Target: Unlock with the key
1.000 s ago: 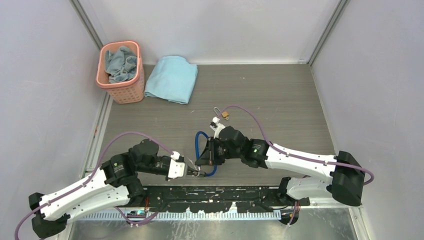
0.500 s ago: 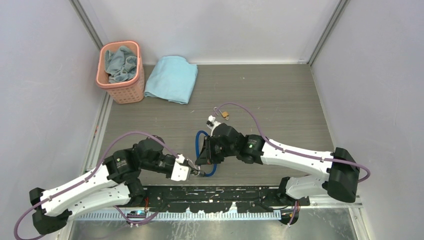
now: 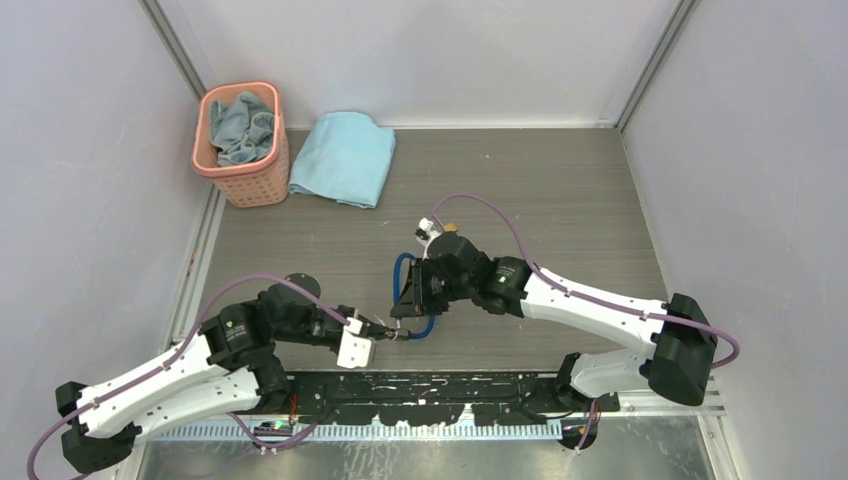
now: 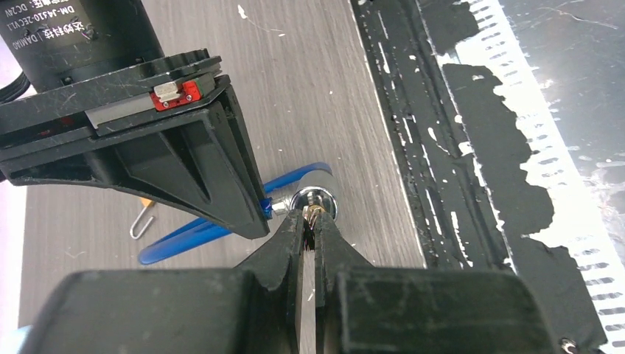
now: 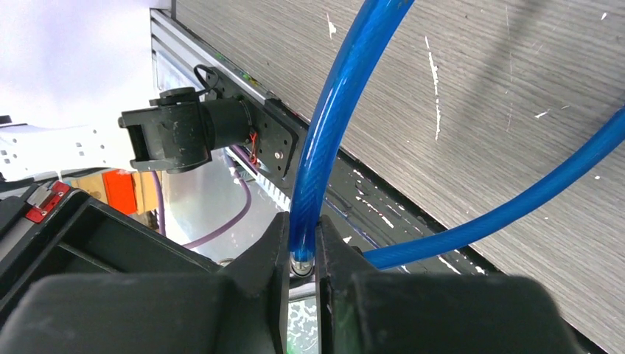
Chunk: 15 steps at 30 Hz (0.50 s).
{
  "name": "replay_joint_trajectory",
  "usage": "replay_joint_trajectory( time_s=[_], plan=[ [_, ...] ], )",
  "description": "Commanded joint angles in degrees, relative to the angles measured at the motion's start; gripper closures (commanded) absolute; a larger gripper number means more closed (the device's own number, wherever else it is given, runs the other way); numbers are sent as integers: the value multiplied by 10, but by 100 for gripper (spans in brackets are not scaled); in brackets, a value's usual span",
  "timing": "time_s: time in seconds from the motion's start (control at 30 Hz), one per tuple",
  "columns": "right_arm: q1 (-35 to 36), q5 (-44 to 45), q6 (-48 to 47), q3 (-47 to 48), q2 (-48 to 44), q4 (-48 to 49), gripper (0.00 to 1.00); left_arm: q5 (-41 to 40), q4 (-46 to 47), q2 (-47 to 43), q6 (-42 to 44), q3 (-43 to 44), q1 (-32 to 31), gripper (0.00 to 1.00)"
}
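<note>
My left gripper [image 4: 309, 221] is shut on the tiny key [image 4: 313, 215]. The key's tip sits at the round silver end [image 4: 323, 198] of the blue cable [image 4: 184, 237]. My right gripper [image 5: 302, 247] is shut on the blue cable [image 5: 332, 110] just above that metal end, holding it up off the table. In the top view the two grippers meet at the near middle, left gripper [image 3: 388, 331] and right gripper [image 3: 405, 308], with the cable [image 3: 399, 275] looping behind them. A bit of the small brass padlock's shackle [image 4: 142, 221] peeks out under the right gripper.
A pink basket [image 3: 242, 145] holding a cloth stands at the far left, a folded light blue towel [image 3: 343, 158] beside it. A black rail [image 3: 430, 385] runs along the near edge. Grey walls close in both sides and the back.
The right gripper has moved slightly farther from the near edge with the cable and now partly covers the padlock in the top view. The left gripper followed, rising toward the cable's end.
</note>
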Motion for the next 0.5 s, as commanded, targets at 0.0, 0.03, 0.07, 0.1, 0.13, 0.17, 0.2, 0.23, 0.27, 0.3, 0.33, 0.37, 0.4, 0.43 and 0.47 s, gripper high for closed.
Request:
replay_joint_trajectory(
  time_s=[0.0, 0.03, 0.07, 0.1, 0.13, 0.17, 0.2, 0.23, 0.27, 0.3, 0.33, 0.37, 0.4, 0.43, 0.47],
  plan=[
    [-21, -16, -32, 38, -16, -34, 99, -14, 51, -20, 6, -4, 4, 100],
    [-26, -9, -34, 42, -16, -37, 99, -12, 55, -24, 3, -7, 4, 100],
    [-31, -1, -34, 45, -17, -39, 99, -12, 59, -26, 0, -10, 4, 100],
    [-35, 3, -34, 47, -17, -39, 99, -12, 61, -27, -1, -13, 4, 100],
    [-40, 6, -35, 49, -18, -39, 99, -12, 61, -27, -2, -14, 4, 100],
    [-44, 12, -36, 52, -18, -40, 99, -12, 60, -27, -3, -15, 4, 100],
    [-49, 26, -36, 54, -19, -41, 99, -11, 59, -26, -3, -16, 4, 100],
    [-51, 40, -36, 57, -19, -43, 99, -10, 58, -25, -4, -17, 4, 100],
    [-51, 55, -38, 63, -19, -50, 99, -10, 59, -24, -5, -18, 4, 100],
    [-51, 67, -41, 68, -19, -56, 99, -10, 60, -24, -6, -19, 4, 100],
    [-52, 75, -45, 72, -19, -60, 99, -11, 62, -24, -6, -21, 4, 100],
    [-51, 80, -48, 77, -19, -63, 99, -12, 65, -24, -7, -24, 4, 100],
    [-51, 88, -52, 82, -20, -68, 99, -15, 70, -23, -8, -26, 4, 100],
    [-51, 96, -55, 88, -21, -72, 99, -17, 75, -23, -9, -30, 4, 100],
    [-52, 105, -62, 93, -22, -78, 99, -21, 82, -21, -10, -33, 4, 100]
  ],
)
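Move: The lock barrel, with the left hand's key in it, sits roughly 3 cm to the left hand's right and 1 cm lower. From the right hand, which holds the blue cable's end, the barrel is about 4 cm back, level sideways, and 1 cm lower; the metal plug between them is some 2 cm back. The padlock lies about 16 cm ahead of the right hand, 9 cm to its right and 9 cm below. The left hand steadies the keyed barrel while the right pulls the cable end away, about 5 cm forward and right. ##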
